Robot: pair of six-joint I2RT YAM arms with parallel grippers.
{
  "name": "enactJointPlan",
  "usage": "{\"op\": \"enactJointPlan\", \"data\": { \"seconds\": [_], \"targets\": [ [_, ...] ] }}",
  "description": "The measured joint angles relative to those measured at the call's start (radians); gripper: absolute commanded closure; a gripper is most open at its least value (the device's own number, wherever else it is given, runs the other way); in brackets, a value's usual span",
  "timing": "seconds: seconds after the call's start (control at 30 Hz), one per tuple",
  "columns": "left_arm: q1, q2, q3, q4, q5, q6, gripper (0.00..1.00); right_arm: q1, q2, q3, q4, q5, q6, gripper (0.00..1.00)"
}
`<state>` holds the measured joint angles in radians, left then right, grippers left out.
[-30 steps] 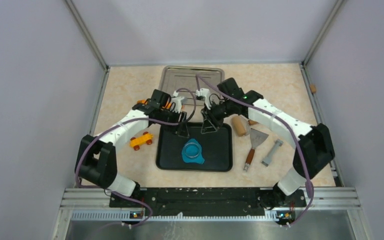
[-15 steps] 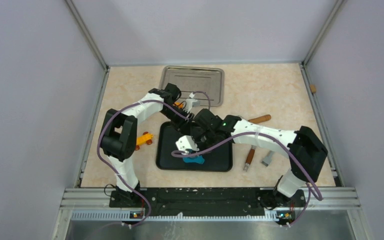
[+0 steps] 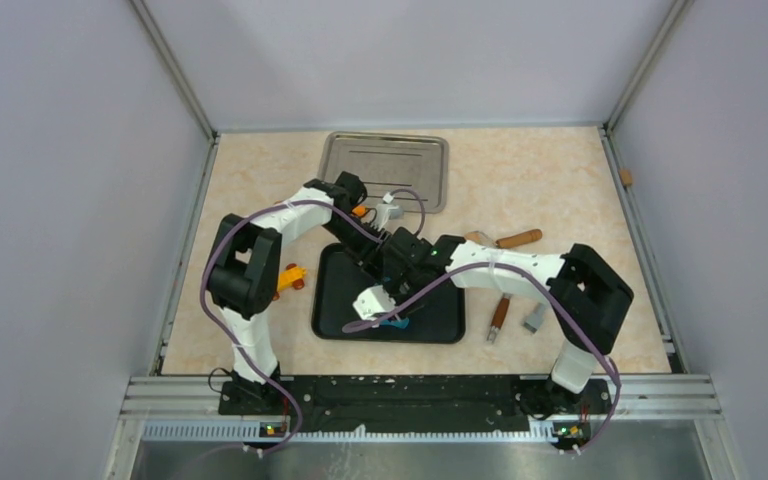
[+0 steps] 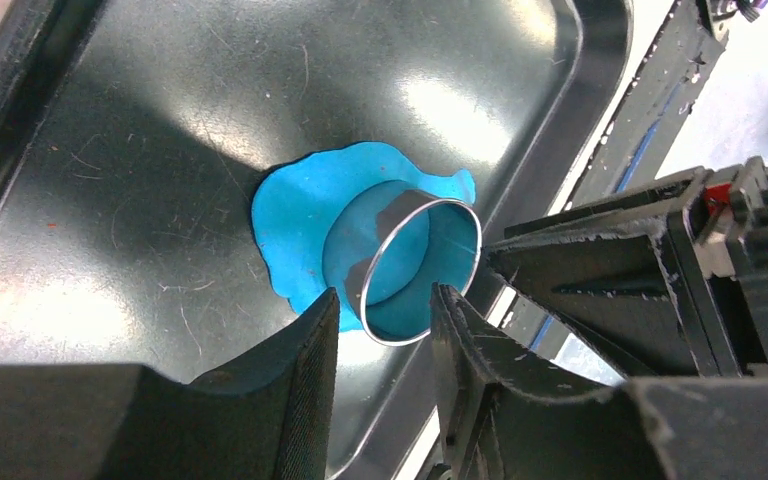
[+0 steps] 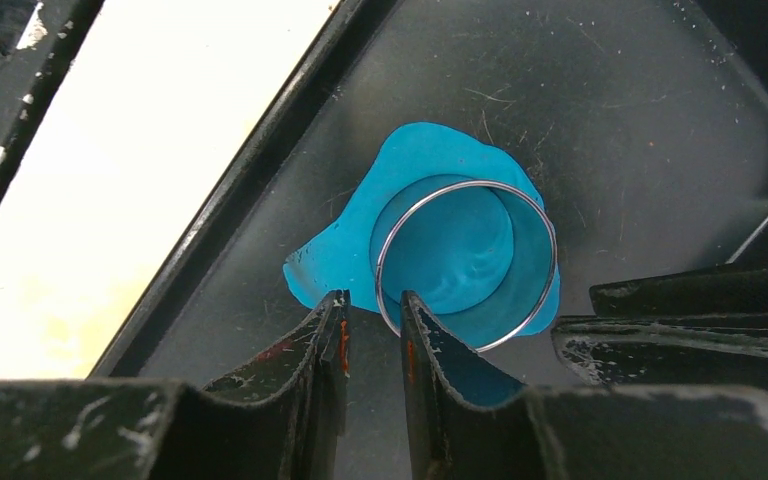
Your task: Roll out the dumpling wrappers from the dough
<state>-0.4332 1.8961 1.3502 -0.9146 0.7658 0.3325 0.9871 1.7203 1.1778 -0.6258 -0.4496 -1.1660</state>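
Observation:
The blue dough [image 3: 392, 322] lies as a flat irregular sheet [image 4: 295, 215] on the black tray [image 3: 440, 300]. A metal ring cutter [image 4: 380, 255] stands on it and encloses a round patch of dough [image 5: 455, 250]. No separate dumpling wrappers are in view. My left gripper [image 4: 385, 300] is open, with the ring's near rim between its tips. My right gripper [image 5: 373, 300] is open with a narrow gap, straddling the ring's wall [image 5: 530, 300] at its left side. In the top view the right gripper [image 3: 388, 312] covers most of the dough.
A steel tray [image 3: 385, 160] lies at the back. A wooden rolling pin [image 3: 508, 240], a scraper [image 3: 500, 312] and a grey tool [image 3: 535, 318] lie right of the black tray. An orange wheeled piece [image 3: 288, 278] sits at its left.
My right gripper has come from the black tray's far edge down to the ring on the dough. Both pairs of jaws have narrowed.

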Motion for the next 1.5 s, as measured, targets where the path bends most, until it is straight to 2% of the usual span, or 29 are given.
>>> {"op": "enactJointPlan", "data": {
  "seconds": [0.13,0.57,0.7,0.83,0.9,1.0,1.13,1.27,1.5],
  "targets": [
    [-0.008,0.028,0.0,0.002,-0.013,0.0,0.59,0.013,0.01,-0.008,0.019,0.022,-0.002,0.74],
    [-0.044,0.044,0.0,0.007,-0.057,0.002,0.74,0.026,0.031,-0.026,0.077,0.067,0.013,0.74],
    [-0.047,0.045,-0.001,0.012,-0.061,0.002,0.78,0.026,0.045,-0.026,0.093,0.083,0.021,0.81],
    [-0.048,0.047,-0.002,0.017,-0.07,0.002,0.82,0.027,0.05,-0.027,0.092,0.085,0.034,0.81],
    [-0.049,0.05,-0.003,0.017,-0.072,0.002,0.82,0.027,0.05,-0.027,0.092,0.086,0.037,0.82],
    [-0.051,0.055,-0.004,0.016,-0.071,0.002,0.83,0.027,0.05,-0.027,0.089,0.085,0.043,0.89],
    [-0.051,0.057,-0.006,0.018,-0.071,0.003,0.86,0.028,0.051,-0.027,0.085,0.083,0.043,0.9],
    [-0.051,0.057,-0.008,0.023,-0.07,0.007,0.93,0.028,0.054,-0.027,0.086,0.082,0.042,0.99],
    [-0.052,0.057,-0.01,0.025,-0.068,0.014,1.0,0.03,0.055,-0.027,0.087,0.081,0.041,1.0]
  ]
}}
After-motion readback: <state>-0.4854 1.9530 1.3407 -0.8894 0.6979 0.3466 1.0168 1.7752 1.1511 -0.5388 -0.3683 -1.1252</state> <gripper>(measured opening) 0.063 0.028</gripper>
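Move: The ring cutter stands on the blue dough between my hands. Its middle is about 4 cm back, 3 cm right and 4 cm below my left hand, and about 4 cm ahead, 3 cm left and 4 cm below my right. The dough's middle is 1 cm nearer me than the ring's and 2 cm lower. The toy car lies level with my left hand, some 17 cm to its left; the roller is some 16 cm ahead of my right hand and 21 cm right. With my fingers already open around opposite stretches of the ring cutter's rim, I sink both hands a bit under 3 cm, the left easing about 1 cm back. Then both close nearly shut and pinch the thin rim, my left at its far-left side, my right at its near-right side, wrists almost unturned. ##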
